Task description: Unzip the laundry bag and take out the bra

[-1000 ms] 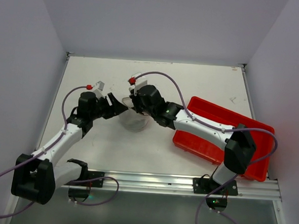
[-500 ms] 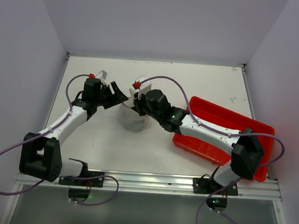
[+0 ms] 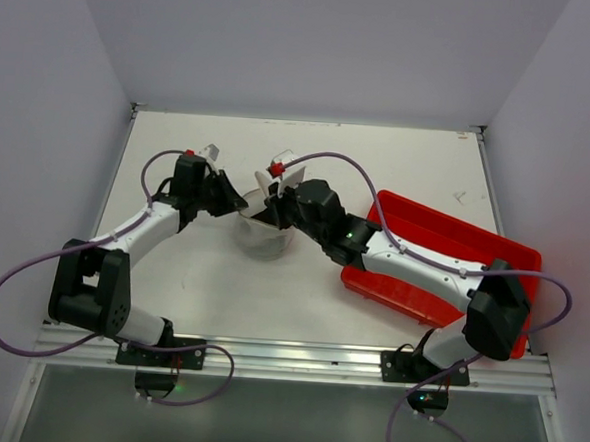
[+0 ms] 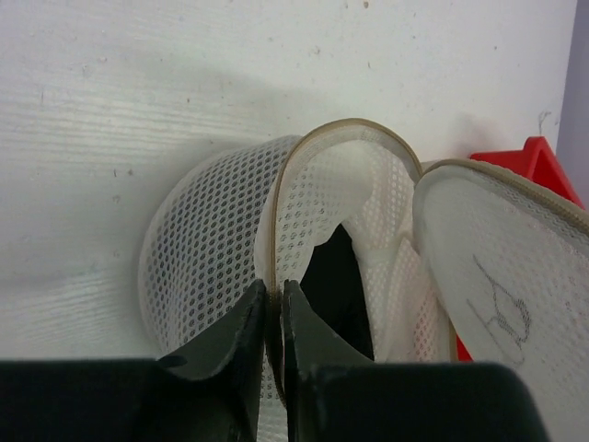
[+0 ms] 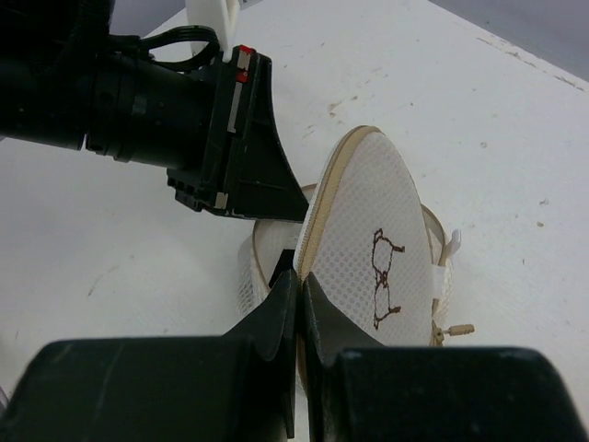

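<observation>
The laundry bag (image 3: pixel 262 237), a small round white mesh case, stands open mid-table with its two halves spread apart. My left gripper (image 3: pixel 238 207) is shut on the tan rim of the lower half (image 4: pixel 221 249), its jaws pinching that edge (image 4: pixel 273 290). My right gripper (image 3: pixel 272 216) is shut on the rim of the lid half (image 5: pixel 377 249), which carries a small stitched drawing, and holds it tilted up (image 5: pixel 299 276). Inside the opening a dark piece, the bra (image 4: pixel 339 276), shows between the mesh walls. A zipper pull (image 5: pixel 456 329) hangs at the lid's right side.
A red tray (image 3: pixel 455 233) lies to the right of the bag, under the right arm. White walls close the table on three sides. A metal rail (image 3: pixel 297 356) with the arm bases runs along the near edge.
My left gripper has moved down a little at the bag and closed on the rim of its lower half. The right gripper has kept its hold on the lid and shifted slightly right.
</observation>
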`<control>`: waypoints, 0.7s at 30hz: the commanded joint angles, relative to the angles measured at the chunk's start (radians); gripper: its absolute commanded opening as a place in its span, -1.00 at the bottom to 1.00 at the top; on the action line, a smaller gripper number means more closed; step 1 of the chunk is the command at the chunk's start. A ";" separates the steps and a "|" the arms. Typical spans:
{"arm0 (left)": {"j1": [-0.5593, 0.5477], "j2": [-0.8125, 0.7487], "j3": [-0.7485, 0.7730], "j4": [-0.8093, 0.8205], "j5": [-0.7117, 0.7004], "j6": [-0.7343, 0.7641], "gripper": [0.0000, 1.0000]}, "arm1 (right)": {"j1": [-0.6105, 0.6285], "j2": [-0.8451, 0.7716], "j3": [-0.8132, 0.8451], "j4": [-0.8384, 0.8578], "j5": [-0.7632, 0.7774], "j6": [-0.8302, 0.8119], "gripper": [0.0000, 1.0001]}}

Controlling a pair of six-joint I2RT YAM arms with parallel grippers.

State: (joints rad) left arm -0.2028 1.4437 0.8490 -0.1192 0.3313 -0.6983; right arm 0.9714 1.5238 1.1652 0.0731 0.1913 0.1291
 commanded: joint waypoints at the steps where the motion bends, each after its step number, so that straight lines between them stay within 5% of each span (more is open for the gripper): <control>1: 0.009 -0.035 0.009 0.059 0.032 0.006 -0.73 | 0.000 -0.062 -0.012 0.068 0.054 -0.014 -1.00; 3: 0.009 -0.063 0.007 0.070 0.035 0.013 -1.00 | -0.005 -0.077 -0.027 0.077 0.091 0.001 -1.00; 14: 0.008 -0.261 -0.154 0.199 0.020 0.002 -1.00 | -0.174 -0.214 -0.258 0.126 0.312 0.322 -0.99; 17: -0.001 -0.278 -0.174 0.230 0.034 0.006 -1.00 | -0.200 -0.203 -0.265 0.102 0.335 0.349 -0.83; 21: -0.012 -0.272 -0.199 0.245 0.046 0.013 -1.00 | -0.217 -0.179 -0.256 0.045 0.326 0.372 -0.23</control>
State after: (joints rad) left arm -0.2058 1.1866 0.6643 0.0395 0.3519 -0.6949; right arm 0.7628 1.3396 0.8997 0.1207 0.4835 0.4503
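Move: The bag's near-left rim already runs between the left fingers, which are still slightly apart. From that hand, the bag's middle lies about 5 cm right and 6 cm down, with the black bra inside some 6 cm right and 5 cm down. The right hand grips the lid's zip edge, the lid's middle roughly 4 cm ahead. From it the bag's middle is 5 cm ahead and 18 cm below; the red box's middle is 40 cm right. The right hand, still pinching the lid by its zip edge, sweeps it about 14 cm right and some 5 cm forward towards the red box side, sinking a little late while turning some 30 degrees clockwise, and its fingers start to open around the edge as it eases to a stop. Meanwhile the left fingers shut on the bag's rim and keep it pinched, raising it about 4 cm and then drawing back 2 to 3 cm as they tip up to point less steeply. ##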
